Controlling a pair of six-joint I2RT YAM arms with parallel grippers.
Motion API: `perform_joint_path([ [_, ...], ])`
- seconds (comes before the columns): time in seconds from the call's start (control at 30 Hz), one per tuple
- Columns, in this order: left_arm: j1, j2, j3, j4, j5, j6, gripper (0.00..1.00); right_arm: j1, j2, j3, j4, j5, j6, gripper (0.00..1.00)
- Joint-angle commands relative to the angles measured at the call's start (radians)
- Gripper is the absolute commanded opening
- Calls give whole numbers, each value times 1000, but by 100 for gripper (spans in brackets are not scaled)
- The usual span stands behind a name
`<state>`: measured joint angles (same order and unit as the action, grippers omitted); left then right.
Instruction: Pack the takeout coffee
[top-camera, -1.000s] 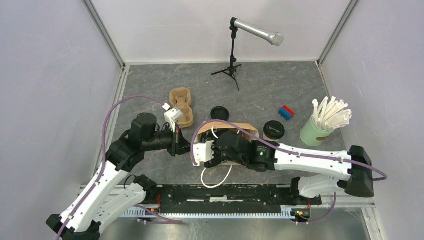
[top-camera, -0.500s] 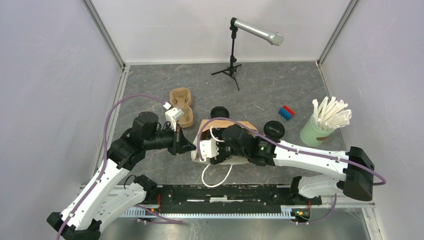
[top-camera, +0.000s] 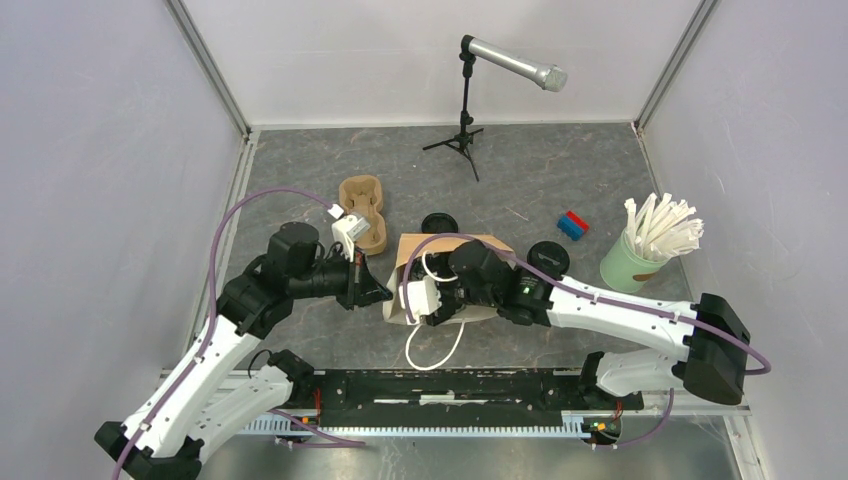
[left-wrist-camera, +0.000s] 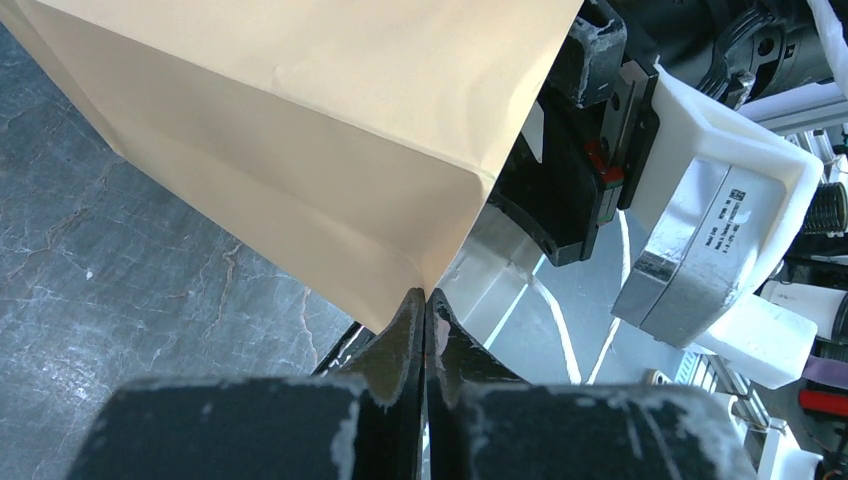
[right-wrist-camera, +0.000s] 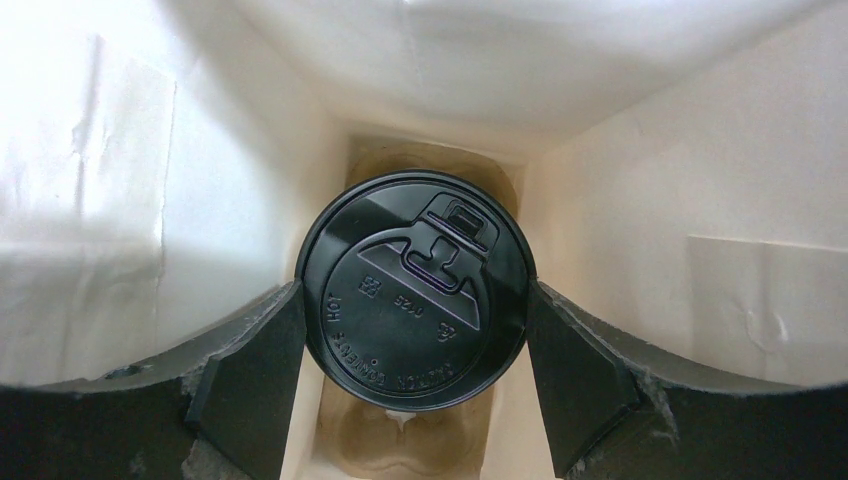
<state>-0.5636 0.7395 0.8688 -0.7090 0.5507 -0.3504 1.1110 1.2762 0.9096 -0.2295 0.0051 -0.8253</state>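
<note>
A tan paper bag (top-camera: 480, 246) stands tilted mid-table, mouth toward the arms. My right gripper (right-wrist-camera: 412, 322) reaches inside it, its fingers (right-wrist-camera: 250, 360) pressed against both sides of a takeout coffee's black lid (right-wrist-camera: 415, 290). A brown moulded carrier (right-wrist-camera: 400, 440) lies in the bag beneath that cup. In the top view the right fingers are hidden by the wrist and the bag. My left gripper (left-wrist-camera: 425, 296) is shut, pinching a folded corner of the bag (left-wrist-camera: 300, 120) at its mouth (top-camera: 385, 296). A second takeout coffee (top-camera: 548, 258) stands right of the bag.
A loose black lid (top-camera: 437, 224) lies behind the bag. An empty brown carrier (top-camera: 362, 212) sits at the left, a pale green cup of straws (top-camera: 640, 255) at the right, a red-and-blue block (top-camera: 572, 224) near it. A microphone stand (top-camera: 464, 130) is at the back.
My left gripper stayed at the bag's corner. The right arm pushed deeper into the bag, which shifted a little away from the arms.
</note>
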Motion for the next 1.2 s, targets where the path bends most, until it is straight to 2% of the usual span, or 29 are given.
perform_joint_path([
  [0.0, -4, 9, 17, 9, 11, -5, 2, -27, 9, 60, 13, -45, -69, 64],
  [0.3, -4, 20, 10, 22, -3, -28, 2, -38, 43, 79, 7, -88, -142, 64],
  [0.43, -4, 23, 28, 5, -57, -52, 3, -38, 44, 63, 31, -113, -146, 63],
  [0.53, -2, 28, 53, -25, -167, -109, 15, -38, 27, 34, 65, -111, -138, 62],
  [0.57, -3, 31, 61, -27, -178, -126, 15, -39, 21, 25, 74, -115, -138, 62],
  [0.63, -3, 35, 72, -24, -192, -159, 16, -39, 16, 9, 91, -112, -138, 62],
  [0.73, -3, 44, 85, -27, -206, -188, 24, -39, 15, -15, 129, -92, -146, 62],
  [0.87, -3, 50, 82, -22, -216, -200, 27, -46, 16, -40, 176, -64, -145, 62],
  [1.0, -3, 61, 82, -23, -222, -207, 40, -52, 19, -50, 212, -53, -142, 62],
  [1.17, -4, 62, 59, 2, -235, -225, 45, -60, 25, -46, 222, -51, -139, 62],
])
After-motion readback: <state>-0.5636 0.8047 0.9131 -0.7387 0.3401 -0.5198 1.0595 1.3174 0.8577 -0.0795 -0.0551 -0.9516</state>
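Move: The right hand holds the lidded cup inside the bag; the bag's cup carrier lies about 12 cm below, 4 cm ahead and 4 cm left of it. From that hand the other lidded cup stands some 9 cm ahead, 21 cm right, and the spare lid 23 cm ahead, 2 cm left. The left fingers are shut right at the bag's rim corner; the empty carrier lies about 31 cm ahead of them and 6 cm left. Left fingers part at the bag's rim, swinging 3 cm forward; right carries the gripped cup 2 cm forward. ##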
